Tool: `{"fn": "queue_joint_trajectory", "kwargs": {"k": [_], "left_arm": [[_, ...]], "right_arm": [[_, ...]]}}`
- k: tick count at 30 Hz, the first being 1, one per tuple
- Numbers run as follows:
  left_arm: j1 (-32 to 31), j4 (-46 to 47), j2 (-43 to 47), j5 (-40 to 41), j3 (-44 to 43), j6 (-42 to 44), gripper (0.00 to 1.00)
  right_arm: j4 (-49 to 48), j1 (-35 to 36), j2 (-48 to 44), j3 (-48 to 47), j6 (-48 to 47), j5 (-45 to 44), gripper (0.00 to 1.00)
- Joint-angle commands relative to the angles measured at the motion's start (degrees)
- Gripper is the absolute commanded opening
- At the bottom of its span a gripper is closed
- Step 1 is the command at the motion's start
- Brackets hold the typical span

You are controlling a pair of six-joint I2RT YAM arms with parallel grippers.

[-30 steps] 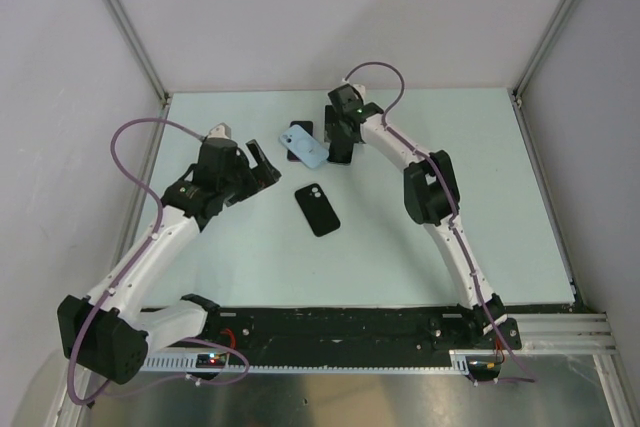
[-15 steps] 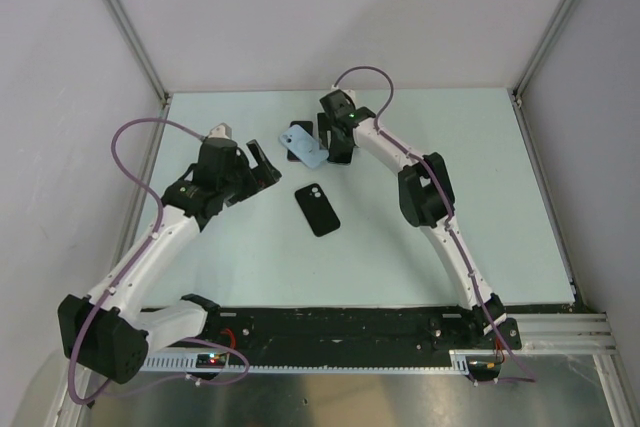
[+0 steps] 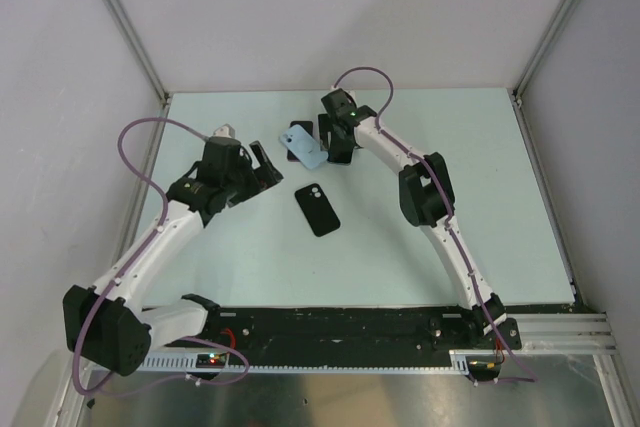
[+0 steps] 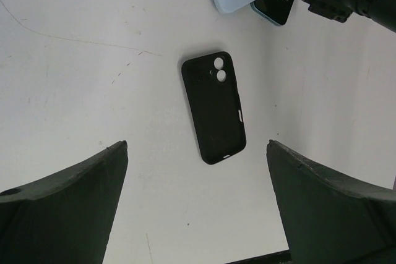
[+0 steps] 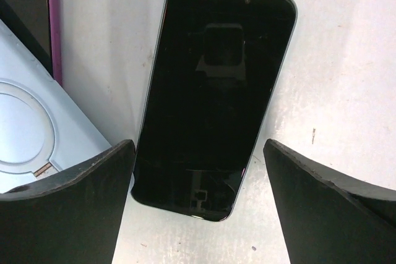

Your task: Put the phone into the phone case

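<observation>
A phone with a dark screen and a teal rim lies face up on the table. My right gripper is open, one finger on each side of the phone's near end. In the top view that gripper hides most of the phone. A black phone case lies alone, open side up, at the table's middle. In the left wrist view it shows two camera holes. My left gripper hangs open above the table, to the left of the case's far end and holding nothing.
A light blue case with a round ring lies just left of the phone, partly over a pink-edged phone. In the right wrist view the blue case touches my left finger's side. Walls enclose the table.
My right gripper has shifted a little to the left over the phone, and its jaws have narrowed slightly. My left arm has moved slightly. The phone and cases lie where they were.
</observation>
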State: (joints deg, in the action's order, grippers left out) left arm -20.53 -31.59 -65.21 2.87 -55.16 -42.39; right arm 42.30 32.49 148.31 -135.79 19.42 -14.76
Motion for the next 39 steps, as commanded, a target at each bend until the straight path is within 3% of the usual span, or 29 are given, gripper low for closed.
{"fn": "queue_joint_trajectory", "kwargs": {"k": [1,11,15,23,32,39], "left_arm": [[0.50,1.41,-1.74,1.13,-0.24,0.36,0.97],[0.40,3.94,-11.57,1.46,-1.86,-0.63,0.97],[0.18,4.33,-15.38,2.17,-3.22,-0.38,0.95],[-2.34,4.36,-25.66,4.21,-9.31,4.96,0.84],[-3.91,0.01,-36.82,0.15,-20.39,22.30,0.72],[-5.06,-1.76,-43.48,-1.33,-23.95,28.11,0.62]], "right_arm": [[3.18,0.15,0.10,0.49,-0.77,3.54,0.89],[3.68,-0.50,0.35,0.16,-0.46,6.07,0.95],[3.89,-1.12,-0.31,2.28,-0.04,6.87,0.89],[-3.80,-1.45,-11.22,20.87,-1.05,6.00,0.66],[-10.73,-1.67,-26.53,43.99,-1.35,10.06,0.64],[-14.68,-1.32,-38.01,59.16,-0.06,11.65,0.64]]}}
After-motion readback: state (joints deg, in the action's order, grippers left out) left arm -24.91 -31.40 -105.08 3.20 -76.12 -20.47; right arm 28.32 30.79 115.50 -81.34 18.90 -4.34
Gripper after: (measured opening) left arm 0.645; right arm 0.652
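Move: My right hand is already astride the near part of the dark phone, whose middle lies about 3 cm ahead and 2 cm below; the blue case is some 11 cm to this hand's left and 2 cm farther out. My left hand goes for the black phone case, about 4 cm ahead, 10 cm to its right and 17 cm below; from this hand the blue case is roughly 25 cm ahead and 6 cm right. I narrow my right fingers onto the phone's long sides and drag it back over the table and to the right, that hand travelling about 13 cm back and 6 cm right at table height. Meanwhile my left hand drops about 11 cm, first nearly straight, then also forward and right towards the black phone case's far left corner, turning some 20 degrees clockwise, rolling its left side up and partly closing its fingers, still above the case. ##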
